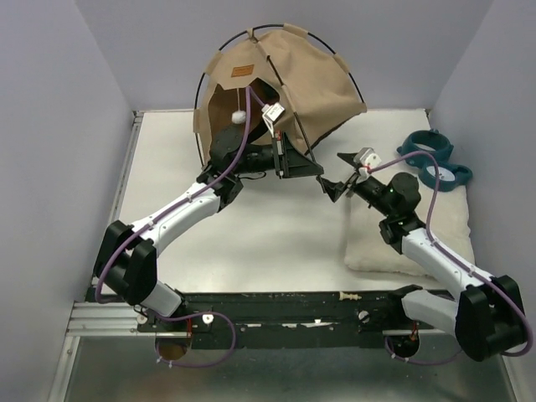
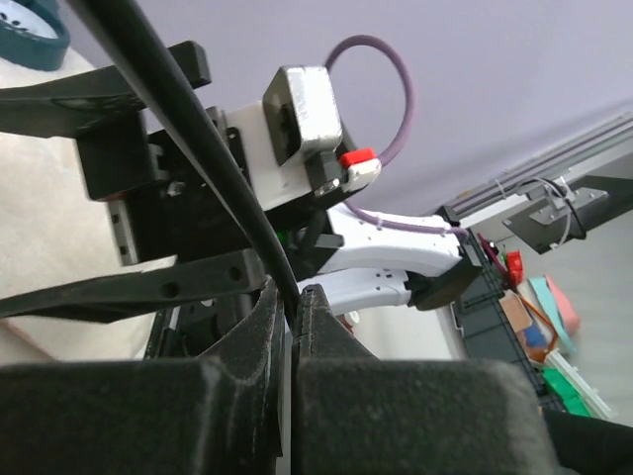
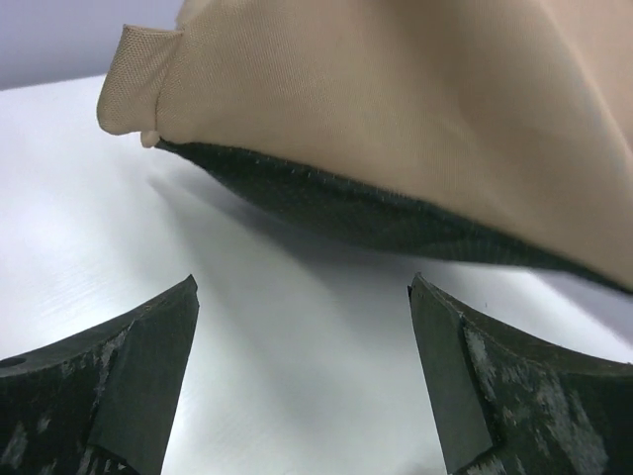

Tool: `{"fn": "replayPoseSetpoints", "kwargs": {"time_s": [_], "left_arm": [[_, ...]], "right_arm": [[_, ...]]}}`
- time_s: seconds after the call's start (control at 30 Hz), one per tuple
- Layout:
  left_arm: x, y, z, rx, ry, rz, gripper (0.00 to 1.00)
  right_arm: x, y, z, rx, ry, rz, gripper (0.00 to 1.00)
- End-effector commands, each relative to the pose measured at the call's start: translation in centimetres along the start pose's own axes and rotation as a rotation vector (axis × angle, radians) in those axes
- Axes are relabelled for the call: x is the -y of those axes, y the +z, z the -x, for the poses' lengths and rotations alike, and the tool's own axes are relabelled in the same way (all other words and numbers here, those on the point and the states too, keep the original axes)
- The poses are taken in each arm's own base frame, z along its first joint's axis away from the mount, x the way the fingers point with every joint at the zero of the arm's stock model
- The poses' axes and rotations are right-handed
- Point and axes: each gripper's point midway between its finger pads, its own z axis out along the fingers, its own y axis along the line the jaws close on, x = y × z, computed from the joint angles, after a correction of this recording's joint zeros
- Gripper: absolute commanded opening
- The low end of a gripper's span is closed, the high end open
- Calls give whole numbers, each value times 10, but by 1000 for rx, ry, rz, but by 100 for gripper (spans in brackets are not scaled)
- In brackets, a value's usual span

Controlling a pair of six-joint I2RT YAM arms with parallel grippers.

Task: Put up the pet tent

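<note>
The tan pet tent [image 1: 293, 75] stands tilted at the back of the table, its black base lifted at the front right. Its cat-ear doorway [image 1: 239, 105] faces front left, and a brown label [image 1: 243, 70] sits above it. Two thin black poles [image 1: 280, 84] cross over the top. My left gripper [image 1: 311, 166] is at the tent's front right corner. It is shut on a pole [image 2: 213, 168] between its fingertips [image 2: 269, 317]. My right gripper [image 1: 335, 174] is open and empty just right of it. In the right wrist view the gripper [image 3: 302, 297] is high over the table, below the tent's fabric [image 3: 396, 99] and black base [image 3: 346, 208].
A white fluffy cushion [image 1: 410, 239] lies at the right, under my right arm. A teal bowl stand [image 1: 435, 159] sits behind it by the right wall. A white pom-pom [image 1: 239, 115] hangs in the doorway. Walls close the table [image 1: 276, 243] at the back and both sides.
</note>
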Motion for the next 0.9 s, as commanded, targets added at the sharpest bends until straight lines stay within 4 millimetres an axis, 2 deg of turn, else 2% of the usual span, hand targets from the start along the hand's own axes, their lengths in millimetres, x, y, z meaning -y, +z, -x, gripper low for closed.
{"fn": "replayPoseSetpoints", "kwargs": {"time_s": [0.0, 0.13, 0.3, 0.6, 0.87], "left_arm": [[44, -1, 9, -38, 111, -118, 0], [47, 2, 13, -44, 121, -117, 0], [51, 3, 17, -39, 127, -116, 0], [50, 5, 20, -31, 118, -108, 0], [47, 7, 22, -30, 107, -103, 0]], "right_arm": [[-4, 18, 65, 288, -227, 24, 93], [-29, 27, 75, 378, -344, 80, 89], [-53, 31, 81, 447, -386, 106, 88], [-52, 44, 102, 534, -453, 19, 83], [-43, 50, 111, 552, -454, -40, 65]]}}
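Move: The tent's near corner tab hangs about 12 cm to the right hand's left, 3 cm farther out and some 6 cm higher. The pole end in the left fingers stands roughly 6 cm back from the right hand, 2 cm left and 10 cm above. From the left hand, which still pinches the pole, the corner tab is about 9 cm ahead, 8 cm left and 6 cm below. Right hand sweeps about 9 cm left, rising, towards the corner tab, tipping upward, fingers narrowing; left lifts the pole. ##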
